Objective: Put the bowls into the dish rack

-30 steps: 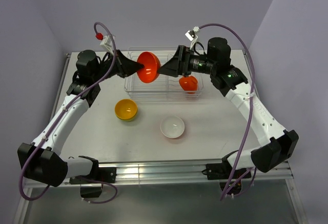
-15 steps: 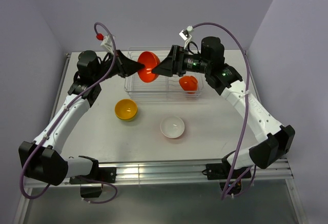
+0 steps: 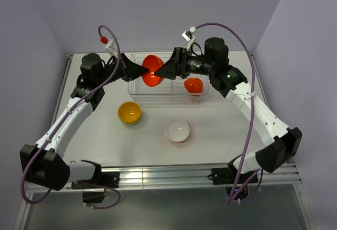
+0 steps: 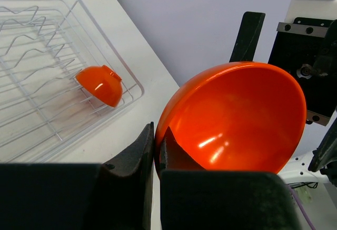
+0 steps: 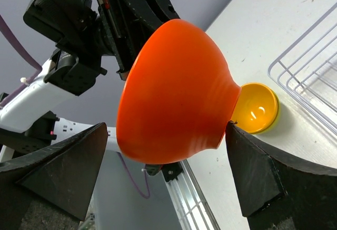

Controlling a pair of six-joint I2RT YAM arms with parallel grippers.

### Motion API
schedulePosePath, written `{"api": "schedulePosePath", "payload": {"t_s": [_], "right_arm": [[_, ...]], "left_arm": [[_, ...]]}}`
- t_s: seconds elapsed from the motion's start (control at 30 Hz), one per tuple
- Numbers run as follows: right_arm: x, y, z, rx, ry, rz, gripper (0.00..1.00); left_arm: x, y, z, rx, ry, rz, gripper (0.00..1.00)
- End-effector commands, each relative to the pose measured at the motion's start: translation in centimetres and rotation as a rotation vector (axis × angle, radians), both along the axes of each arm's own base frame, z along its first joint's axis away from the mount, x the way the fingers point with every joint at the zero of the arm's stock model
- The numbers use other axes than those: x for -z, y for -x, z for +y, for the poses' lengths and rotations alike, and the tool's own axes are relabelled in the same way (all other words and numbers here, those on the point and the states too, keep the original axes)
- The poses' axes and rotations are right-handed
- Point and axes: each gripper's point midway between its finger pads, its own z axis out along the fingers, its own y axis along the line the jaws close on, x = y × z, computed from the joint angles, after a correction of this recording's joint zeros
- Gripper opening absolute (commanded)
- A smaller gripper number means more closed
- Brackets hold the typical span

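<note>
My left gripper [image 3: 143, 71] is shut on the rim of a red-orange bowl [image 3: 152, 70], holding it on edge in the air over the clear dish rack [image 3: 138, 90]. In the left wrist view the fingers [image 4: 138, 151] pinch the bowl's [image 4: 237, 119] wall. My right gripper [image 3: 159, 72] is open, and its fingers straddle the bowl's [image 5: 174, 88] outside. One fingertip [image 5: 234, 135] lies right by the foot and the other stands well apart. A second red-orange bowl [image 3: 193, 86] leans in the rack's right part [image 4: 100, 85].
A yellow-orange bowl [image 3: 129, 112] and a bowl with a white inside [image 3: 177, 130] stand upright on the white table in front of the rack. The yellow one [image 5: 256, 109] also shows in the right wrist view, beside the rack's corner [image 5: 310, 82].
My right gripper has moved left and its open fingers now reach around the held bowl. The left gripper and the bowl have hardly moved.
</note>
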Motion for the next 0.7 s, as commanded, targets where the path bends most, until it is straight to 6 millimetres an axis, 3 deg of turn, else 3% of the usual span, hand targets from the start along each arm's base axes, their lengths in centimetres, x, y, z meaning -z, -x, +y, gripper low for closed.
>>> {"api": "schedulePosePath", "payload": {"t_s": [0.0,0.3,0.5,0.53,0.6,0.63,0.67], "right_arm": [[-2.2,0.3,0.4,-0.018,-0.032,-0.083,0.99],[-1.2,0.6,0.8,-0.044,-0.033,-0.052,0.77],[-1.3,0.7,1.0,-0.056,-0.037,-0.056,0.53],[-1.2,0.7,1.0,-0.057,-0.036,-0.054,0.43],[-1.2,0.7,1.0,-0.061,-0.036,-0.057,0.33],[-1.1,0.7,1.0,-0.062,-0.035,-0.055,0.19],[-1.1,0.6,1.0,-0.061,-0.032,-0.060,0.11]], "left_arm": [[-1.5,0.4,-0.2,0.016,0.033,-0.041,0.00],[-1.4,0.5,-0.3,0.016,0.037,-0.035,0.00],[-1.0,0.6,-0.3,0.022,0.030,-0.027,0.00],[-1.0,0.6,-0.3,0.022,0.029,-0.025,0.00],[-0.9,0.5,-0.3,0.019,0.025,-0.026,0.01],[-0.8,0.5,-0.3,0.019,0.022,-0.026,0.03],[-0.8,0.5,-0.3,0.022,0.020,-0.024,0.10]]}}
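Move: The red bowl, pinched by its rim in the left hand, has its middle about 4 cm above that hand, 3 cm to its right and 1 cm back. From the right hand it lies some 4 cm to the left, 2 cm ahead and level, already between the spread fingers. Counted from the right hand, well below it, are the rack's middle 23 cm ahead and 2 cm right, the racked bowl 18 cm ahead and 15 cm right, and the white bowl 6 cm back and 6 cm right. The right hand stays where it is, fingers pointing left, and closes from wide open by about a quarter of its range, then stops with the bowl between its fingers, one finger coming onto the foot side and the other onto the rim side, while the load on its gripper rises. The left hand holds the bowl up still for this handover, its wrist steady and its shut fingers keeping their pinch on the rim; neither hand travels more than about half a centimetre. ##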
